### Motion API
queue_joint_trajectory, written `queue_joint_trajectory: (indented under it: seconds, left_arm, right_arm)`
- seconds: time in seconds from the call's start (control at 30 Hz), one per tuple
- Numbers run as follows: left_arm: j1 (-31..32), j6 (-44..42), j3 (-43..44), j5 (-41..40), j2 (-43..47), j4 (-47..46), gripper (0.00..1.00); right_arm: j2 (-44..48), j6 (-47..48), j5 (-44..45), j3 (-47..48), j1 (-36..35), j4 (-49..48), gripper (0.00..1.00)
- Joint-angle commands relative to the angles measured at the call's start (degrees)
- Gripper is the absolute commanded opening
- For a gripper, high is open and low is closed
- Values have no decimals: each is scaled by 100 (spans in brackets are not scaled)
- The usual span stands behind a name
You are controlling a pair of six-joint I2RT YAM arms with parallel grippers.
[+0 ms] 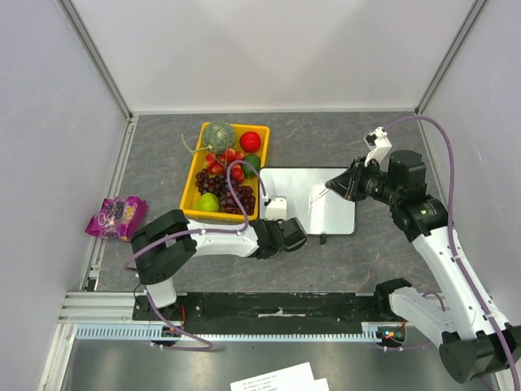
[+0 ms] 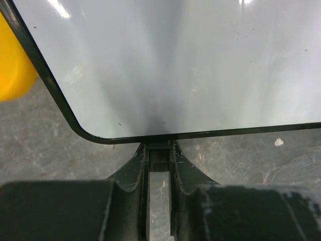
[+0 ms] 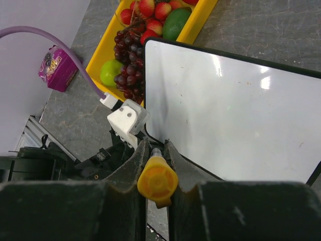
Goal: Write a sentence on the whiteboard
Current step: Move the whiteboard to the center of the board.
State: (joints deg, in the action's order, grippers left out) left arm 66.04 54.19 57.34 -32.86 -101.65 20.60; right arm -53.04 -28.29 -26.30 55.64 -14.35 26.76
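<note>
The whiteboard [image 1: 293, 189] lies flat on the grey table, right of the yellow tray, and its glossy face [image 3: 235, 110] is blank; no sentence shows on it. My left gripper [image 1: 298, 231] sits at the board's near edge, shut on a small black foot [image 2: 159, 159] just below the dark frame of the whiteboard [image 2: 175, 65]. My right gripper [image 1: 338, 186] hovers over the board's right part, shut on a marker [image 3: 157, 182] whose orange end faces the camera. The marker's tip sticks out past the right gripper's fingers, over the board [image 3: 156, 146].
A yellow tray [image 1: 192, 181] holding grapes, strawberries, limes and a melon touches the board's left side. A pink packet [image 1: 118, 216] lies at the far left. Printed paper sheets [image 1: 277, 379] lie below the arm bases. White walls close in three sides.
</note>
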Motion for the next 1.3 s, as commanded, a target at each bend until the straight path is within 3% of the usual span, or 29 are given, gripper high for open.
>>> queue_joint_trajectory:
  seconds: [0.0,0.5,0.67,0.9,0.97,1.1,1.17,1.27]
  left_arm:
    - [365,934,-232,175,-5,1314,2]
    - [1446,2779,-1067,140,1146,2623,2]
    - [1824,3492,-1155,201,1305,3090,2]
    - [2184,3862,-1050,201,1191,3266,4]
    - [2255,3871,-962,166,1165,3336,10]
    - [2360,3757,-760,17,1243,3485,58]
    - [2413,3756,-628,-88,1349,3652,74]
    - [2449,3538,-435,-194,1586,3819,84]
  right_arm:
    - [214,-71,-165,79,37,-189,0]
    - [408,-150,-296,-123,38,-171,0]
    - [408,-150,-287,-132,46,-171,0]
    - [452,-168,-305,-185,46,-163,0]
    - [470,-168,-305,-176,55,-163,0]
    - [505,-168,-331,-150,46,-154,0]
    - [513,-168,-358,-150,37,-145,0]
    - [531,-115,-428,-185,46,-136,0]
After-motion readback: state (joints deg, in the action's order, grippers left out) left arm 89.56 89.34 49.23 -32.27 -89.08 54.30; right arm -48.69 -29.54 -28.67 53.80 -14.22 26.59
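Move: My left fingers already pinch the left black foot of the whiteboard; the board's middle is about 12 cm ahead and 11 cm right of that hand, a few cm higher, and its right foot is roughly 17 cm right, level. The fruit tray's middle stands some 25 cm ahead and 18 cm left, with the green apple about 12 cm ahead and 24 cm left. From my right hand, the whiteboard's middle lies about 7 cm ahead, 7 cm left and 21 cm below. I drag the whiteboard by its left foot back towards the black strip at the table's near edge, some 14 cm, bearing about 8 cm to my left as well, without lifting and with only a slight wrist turn. Slowing to a near stop there, my left hand opens wide and lets go of the foot. My right hand keeps its marker up in the air, easing back barely 2 cm. ##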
